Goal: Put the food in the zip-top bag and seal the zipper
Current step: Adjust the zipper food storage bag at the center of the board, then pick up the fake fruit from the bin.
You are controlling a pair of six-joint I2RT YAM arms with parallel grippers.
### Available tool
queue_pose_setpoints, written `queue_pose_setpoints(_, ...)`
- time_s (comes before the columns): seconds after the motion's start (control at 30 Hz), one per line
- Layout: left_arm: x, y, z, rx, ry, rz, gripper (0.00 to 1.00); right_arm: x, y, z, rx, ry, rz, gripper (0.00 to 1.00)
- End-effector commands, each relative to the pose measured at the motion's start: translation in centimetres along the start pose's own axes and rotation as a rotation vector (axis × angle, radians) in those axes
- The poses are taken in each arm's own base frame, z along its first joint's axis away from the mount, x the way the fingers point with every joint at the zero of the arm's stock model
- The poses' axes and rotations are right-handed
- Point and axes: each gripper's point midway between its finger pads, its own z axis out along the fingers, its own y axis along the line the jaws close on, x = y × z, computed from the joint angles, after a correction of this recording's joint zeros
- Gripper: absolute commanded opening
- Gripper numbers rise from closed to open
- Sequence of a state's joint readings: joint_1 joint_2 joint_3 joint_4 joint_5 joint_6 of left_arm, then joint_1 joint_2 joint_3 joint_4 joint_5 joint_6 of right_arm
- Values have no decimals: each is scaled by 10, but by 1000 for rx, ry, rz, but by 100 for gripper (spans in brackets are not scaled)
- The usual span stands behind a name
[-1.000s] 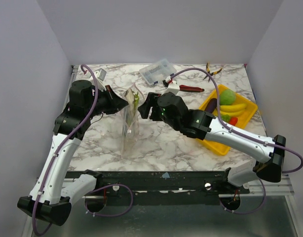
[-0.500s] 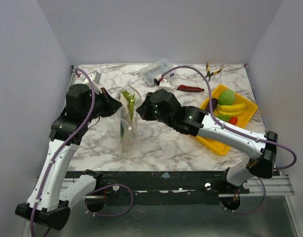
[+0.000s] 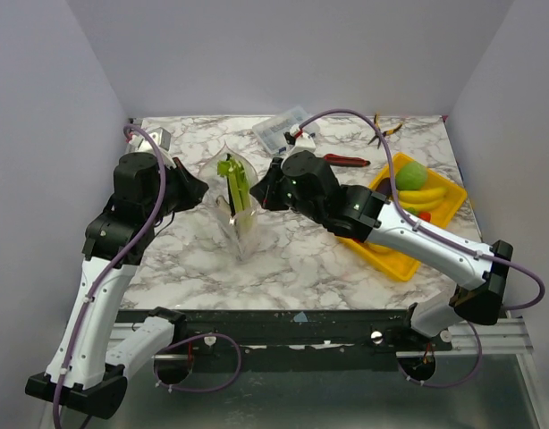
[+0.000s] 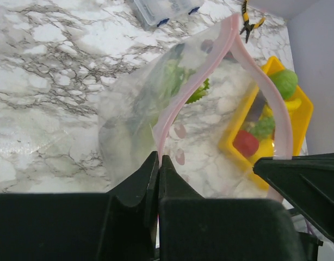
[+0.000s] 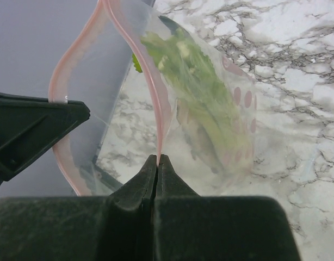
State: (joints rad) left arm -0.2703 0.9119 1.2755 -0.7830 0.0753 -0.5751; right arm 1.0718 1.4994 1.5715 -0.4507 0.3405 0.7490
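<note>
The clear zip-top bag hangs upright between my grippers, mouth open, with the green-white celery stalk inside. My left gripper is shut on the pink zipper strip at the left side of the mouth. My right gripper is shut on the strip at the right side. The celery shows through the plastic in both wrist views. The green ball, yellow pieces, tomato and eggplant lie in the tray.
A yellow tray sits at the right, under my right arm. A rigid clear compartment box, a red-handled tool and yellow-handled pliers lie along the back. The bag's bottom rests on the marble table.
Both grippers have moved apart while holding the strip, so the bag's mouth has spread wider. The bag has shifted slightly right and the celery stands more upright.
</note>
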Motion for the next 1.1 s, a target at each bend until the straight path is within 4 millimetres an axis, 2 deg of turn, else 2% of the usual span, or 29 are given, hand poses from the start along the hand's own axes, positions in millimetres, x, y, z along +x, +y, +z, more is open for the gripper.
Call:
queue_pose_setpoints(0.0,-8,-17,-1,88,-19,13,0,14,-2,8,-2,51,-35,0)
queue_pose_setpoints(0.03,-9,-18,-1,89,-22,14,0,14,-3,8,3,50,-42,2)
queue_pose_setpoints(0.1,-11,-20,-2,95,-23,18,0,10,-5,6,13,42,-53,10)
queue_pose_setpoints(0.2,-10,-21,0,102,-17,20,0,3,-9,2,38,26,-82,36)
queue_pose_setpoints(0.27,-8,-21,2,107,-10,21,0,-5,-12,-4,54,9,-103,46)
queue_pose_setpoints(0.37,-5,-20,6,106,2,23,0,-19,-21,-18,91,-33,-128,53)
queue_pose_setpoints(0.47,-2,-21,11,116,20,25,0,-32,-48,-32,172,-74,-143,58)
queue_pose_setpoints(0.63,1,-28,16,159,43,26,0,-57,-134,-53,354,-116,-81,61)
queue_pose_setpoints(0.73,4,-33,19,192,66,29,0,-65,-201,-72,500,-143,-33,66)
queue_pose_setpoints(0.8,8,-37,22,218,85,33,0,-65,-247,-83,578,-140,27,68)
queue_pose_setpoints(0.87,11,-41,24,245,104,38,0,-64,-284,-94,645,-138,79,68)
queue_pose_setpoints(1.07,24,-46,31,306,163,53,0,-47,-378,-116,873,-169,210,72)
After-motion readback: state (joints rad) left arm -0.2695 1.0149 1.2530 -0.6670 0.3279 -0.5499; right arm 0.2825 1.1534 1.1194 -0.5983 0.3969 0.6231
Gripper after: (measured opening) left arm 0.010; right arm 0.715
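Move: Both hands pinch the rim of the upright bag, some 11 cm apart. Its filled middle hangs about 6 cm to the left hand's right, level ahead, 14 cm down, and about 5 cm to the right hand's left. The yellow tray's middle lies roughly 38 cm to the right hand's right, 9 cm ahead, 28 cm down. From that hand the tomato is 27 cm right, 5 ahead; the eggplant 33 right, 14 ahead. Dipping a centimetre or two, the right hand opens and lets go of the bag's rim, then sweeps fast to the right and somewhat forward, about 34 cm across towards the yellow tray, sinking some 10 cm late on and turning clockwise about 45 degrees with its fingers wide. The left hand keeps its pinch on the rim and carries the bag about 5 cm right, turning slightly clockwise. ##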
